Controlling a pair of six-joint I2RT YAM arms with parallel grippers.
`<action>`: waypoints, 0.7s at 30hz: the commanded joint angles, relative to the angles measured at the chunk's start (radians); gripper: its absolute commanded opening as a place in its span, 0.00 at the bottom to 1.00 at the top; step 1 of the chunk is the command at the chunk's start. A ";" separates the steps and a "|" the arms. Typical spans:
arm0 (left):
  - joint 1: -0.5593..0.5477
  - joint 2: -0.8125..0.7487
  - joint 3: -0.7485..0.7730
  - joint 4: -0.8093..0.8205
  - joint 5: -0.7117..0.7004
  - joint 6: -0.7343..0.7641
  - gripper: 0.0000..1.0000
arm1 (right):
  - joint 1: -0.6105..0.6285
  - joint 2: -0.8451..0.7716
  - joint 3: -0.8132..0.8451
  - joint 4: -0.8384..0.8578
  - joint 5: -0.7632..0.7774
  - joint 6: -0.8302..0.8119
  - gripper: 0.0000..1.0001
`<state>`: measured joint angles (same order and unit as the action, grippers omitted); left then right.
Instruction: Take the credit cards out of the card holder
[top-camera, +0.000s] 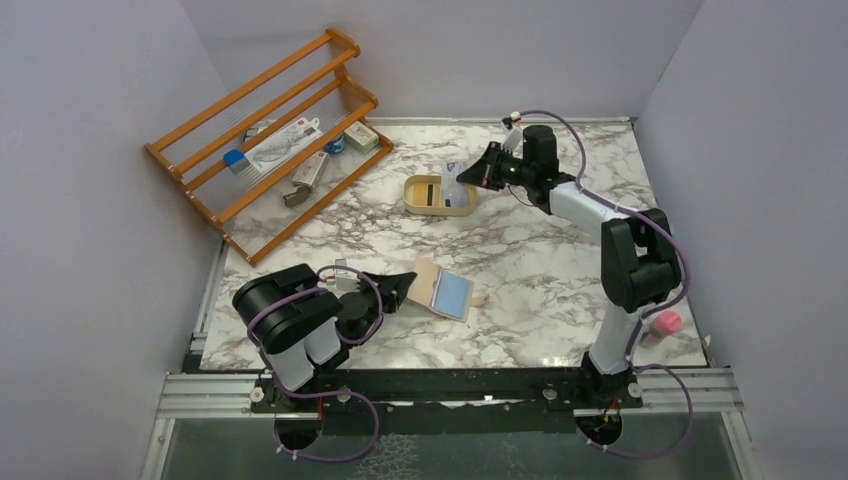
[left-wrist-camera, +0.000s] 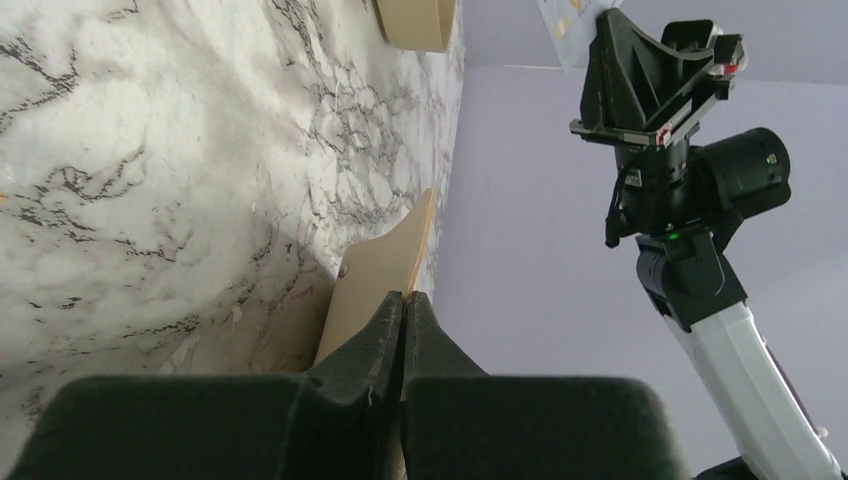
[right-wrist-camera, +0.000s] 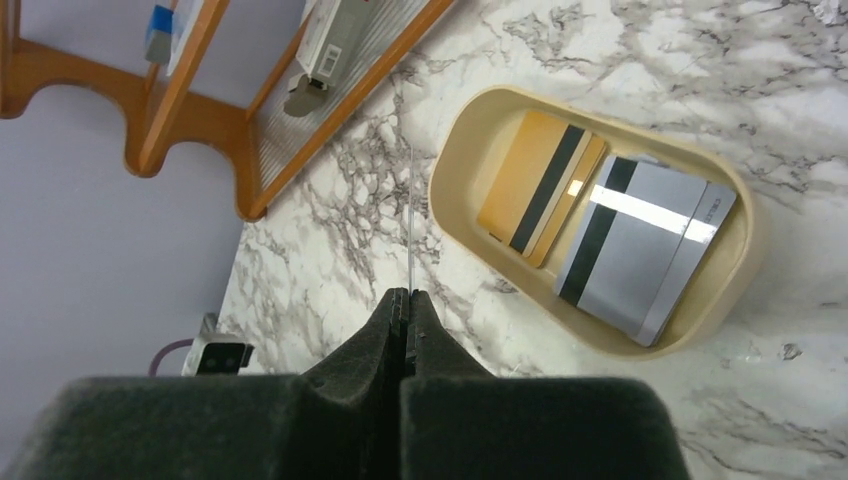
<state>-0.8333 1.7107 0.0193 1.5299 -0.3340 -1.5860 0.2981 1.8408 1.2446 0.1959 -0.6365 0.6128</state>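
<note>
The tan card holder lies open near the table's front, with a light blue credit card showing in it. My left gripper is shut on the holder's raised flap, its fingertips pinched on the flap's edge. My right gripper hangs above the cream oval tray, shut on a whitish credit card. In the right wrist view that card is a thin edge-on line between the jaws. A yellow card and a grey card, both black-striped, lie in the tray.
A wooden rack holding several small items leans at the back left. A pink object sits beside the right arm's base. Pale lavender walls close in the marble table on three sides.
</note>
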 joint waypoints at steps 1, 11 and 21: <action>0.002 -0.006 -0.015 0.260 -0.025 0.036 0.00 | -0.007 0.079 0.078 -0.066 0.034 -0.069 0.01; 0.015 -0.027 -0.015 0.235 -0.015 0.082 0.00 | -0.014 0.207 0.143 -0.064 0.054 -0.085 0.01; 0.020 -0.308 0.051 -0.202 0.000 0.233 0.00 | -0.056 0.256 0.168 -0.061 0.053 -0.085 0.01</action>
<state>-0.8181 1.5387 0.0315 1.4914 -0.3332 -1.4578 0.2638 2.0617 1.3788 0.1307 -0.6064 0.5404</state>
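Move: The right hand holds a card; the tray's middle lies some 6 cm ahead of it, 4 cm to its left and 14 cm below. In the tray, the grey cards lie about 5 cm ahead and 1 cm left of the hand, the yellow cards 6 cm ahead and 7 cm left. For the left hand, gripping the holder's edge, the tray is roughly 25 cm ahead and 6 cm right. Right hand lowers its card about 7 cm and 4 forward towards the tray, left hand lifting the holder 4. ##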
